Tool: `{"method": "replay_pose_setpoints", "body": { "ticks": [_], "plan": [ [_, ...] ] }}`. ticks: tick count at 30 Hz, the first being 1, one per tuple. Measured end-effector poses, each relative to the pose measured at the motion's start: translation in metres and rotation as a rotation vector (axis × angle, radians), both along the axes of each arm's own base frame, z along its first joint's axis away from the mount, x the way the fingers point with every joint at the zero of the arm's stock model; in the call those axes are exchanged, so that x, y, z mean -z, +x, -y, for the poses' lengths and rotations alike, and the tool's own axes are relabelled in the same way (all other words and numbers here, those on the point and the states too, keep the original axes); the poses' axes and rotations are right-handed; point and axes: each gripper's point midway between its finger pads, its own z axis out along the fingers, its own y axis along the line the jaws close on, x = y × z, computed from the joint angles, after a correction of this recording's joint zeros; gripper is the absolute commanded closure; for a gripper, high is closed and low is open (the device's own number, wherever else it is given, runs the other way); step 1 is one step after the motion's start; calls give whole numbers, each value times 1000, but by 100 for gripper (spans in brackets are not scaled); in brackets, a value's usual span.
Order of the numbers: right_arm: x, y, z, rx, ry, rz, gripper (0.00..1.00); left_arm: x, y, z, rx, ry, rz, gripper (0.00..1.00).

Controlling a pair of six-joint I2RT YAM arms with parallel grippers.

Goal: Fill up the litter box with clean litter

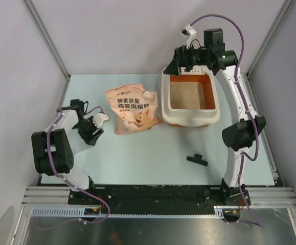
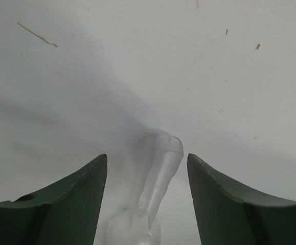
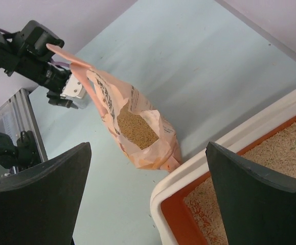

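The litter box [image 1: 164, 97] stands at the back right, cream rim and orange walls, with tan litter [image 1: 187, 95] spread over its floor. The pink-peach bag of clean litter [image 1: 132, 108] lies on the table just left of it. In the right wrist view the bag's [image 3: 153, 150] open mouth shows granules [image 3: 135, 127] inside. My right gripper [image 1: 181, 61] hangs open above the box's far left corner [image 3: 188, 189] and holds nothing. My left gripper [image 1: 93, 131] is low over the table, left of the bag. Its jaws [image 2: 146, 155] are apart, and a pale translucent shape [image 2: 158, 176] lies between them untouched.
A small black clip [image 1: 197, 160] lies on the table in front of the box. Metal frame posts and pale walls close in the table's left, right and back sides. A few stray granules dot the table under my left gripper.
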Motion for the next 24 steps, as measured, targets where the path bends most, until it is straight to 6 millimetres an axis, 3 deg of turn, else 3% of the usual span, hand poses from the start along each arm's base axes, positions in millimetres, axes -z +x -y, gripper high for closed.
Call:
{"method": "replay_pose_setpoints", "body": {
  "ticks": [2,5,10,13,16,20,24],
  "plan": [
    [-1,-5,-1,-7,-10,13,0,-1,3,0,0,-2,5,24],
    [-2,-13,-2,-18,-27,28,0,-11,6,1,2,-3,45,1],
    [-5,-21,-5,-30,-44,56,0,-45,8,-18,5,87,171,0],
    [-5,-23,-7,-37,-46,57,0,-55,-7,-50,-15,151,218,0],
    [-5,-24,-10,-43,-46,57,0,-58,-28,-90,-60,239,202,0],
    [-5,-27,-13,-54,-43,55,0,-53,-40,-117,-72,283,166,0],
    [-6,-31,-18,-75,-31,46,0,-47,-45,-128,-43,291,140,0]
  ]
}}
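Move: The left hand is low over the handle end of the clear plastic scoop. The scoop's middle lies about 7 cm to its left, 4 cm back and some 4 cm below, with the bowl farther left. The litter bag stands roughly 16 cm ahead and 21 cm to this hand's right, its middle about 2 cm higher. From the high right hand, the scoop is around 45 cm left, 21 cm back and 36 cm down. Up first and then left, the left hand rises some 5 cm off the scoop's handle end while its fingers spread fully, then sweeps about 13 cm left and 5 cm back along the scoop to above its bowl, tilting some 20 degrees so the fingertips swing left and forward. High by the litter box, the empty right hand eases 3 cm back and a little left, fingers still open. ##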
